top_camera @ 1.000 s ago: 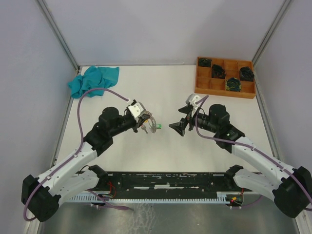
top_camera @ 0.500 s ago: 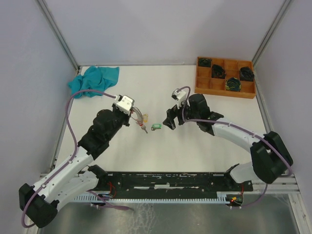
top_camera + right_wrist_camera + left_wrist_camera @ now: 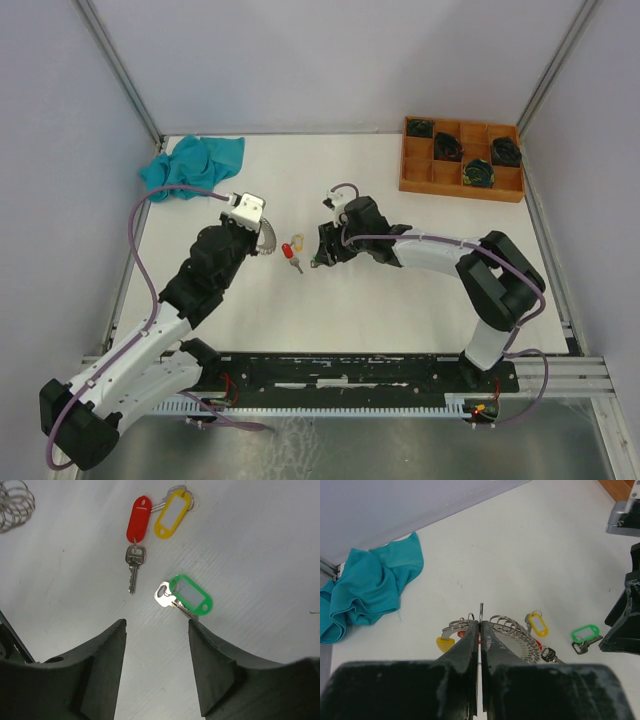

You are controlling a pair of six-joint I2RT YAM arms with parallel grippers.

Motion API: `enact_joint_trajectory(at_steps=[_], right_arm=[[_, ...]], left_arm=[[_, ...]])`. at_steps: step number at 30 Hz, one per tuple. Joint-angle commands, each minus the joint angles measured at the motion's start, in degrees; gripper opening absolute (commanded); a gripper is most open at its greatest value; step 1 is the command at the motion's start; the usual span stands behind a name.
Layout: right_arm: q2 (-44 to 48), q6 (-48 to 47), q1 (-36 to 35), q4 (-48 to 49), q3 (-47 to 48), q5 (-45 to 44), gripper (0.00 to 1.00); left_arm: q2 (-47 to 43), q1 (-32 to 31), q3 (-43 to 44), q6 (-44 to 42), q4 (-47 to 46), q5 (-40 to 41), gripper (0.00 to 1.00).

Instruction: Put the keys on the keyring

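Note:
My left gripper (image 3: 481, 625) is shut on a thin loop of the silvery ribbed keyring (image 3: 516, 635), which carries a yellow tag (image 3: 445, 643) and sits just left of the keys (image 3: 293, 248) in the top view. Three keys lie on the white table: one with a red tag (image 3: 138, 519), one with a yellow tag (image 3: 172, 512) and one with a green tag (image 3: 192, 596). My right gripper (image 3: 156, 625) hangs open just above the table. The green-tagged key lies just beyond its right fingertip (image 3: 195, 627), and nothing is between the fingers.
A teal cloth (image 3: 195, 165) lies crumpled at the back left corner. An orange divided tray (image 3: 460, 193) with black round coils (image 3: 478, 172) stands at the back right. Grey walls close in the table on three sides.
My right arm has swung left and down to the keys, and its jaws have narrowed a little. My left gripper has drawn back to the left with the keyring.

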State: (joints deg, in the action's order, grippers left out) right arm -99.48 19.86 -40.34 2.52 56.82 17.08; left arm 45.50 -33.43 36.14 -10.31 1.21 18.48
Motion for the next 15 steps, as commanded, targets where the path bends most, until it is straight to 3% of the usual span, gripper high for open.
enact_joint_trajectory(at_steps=[1, 15], right_arm=[[-2.81, 7.54, -2.23, 0.78, 3.87, -7.08, 0.55], [-10.44, 16.75, -6.63, -2.92, 10.19, -18.34, 0.43]], left_arm=[[-1.06, 0.28, 0.42, 0.92, -4.12, 1.03, 0.03], [-1.43, 0.30, 0.33, 1.15, -4.47, 0.51, 0.03]])
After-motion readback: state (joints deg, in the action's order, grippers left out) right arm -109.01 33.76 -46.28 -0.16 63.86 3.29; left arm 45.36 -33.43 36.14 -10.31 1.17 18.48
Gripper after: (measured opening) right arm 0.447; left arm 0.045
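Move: The green-tagged key lies on the table about 3 cm to the right hand's left, 1 cm ahead and 5 cm below. Beyond it, from this hand, the red-tagged key is some 9 cm left and 1 cm ahead, the yellow-tagged key about 8 cm left and 4 cm ahead. From the left hand the green-tagged key is roughly 12 cm right, level fore and aft, some 20 cm below. The right hand sinks and reaches left about 5 cm towards the green-tagged key, turning clockwise, fingers narrowing further. ##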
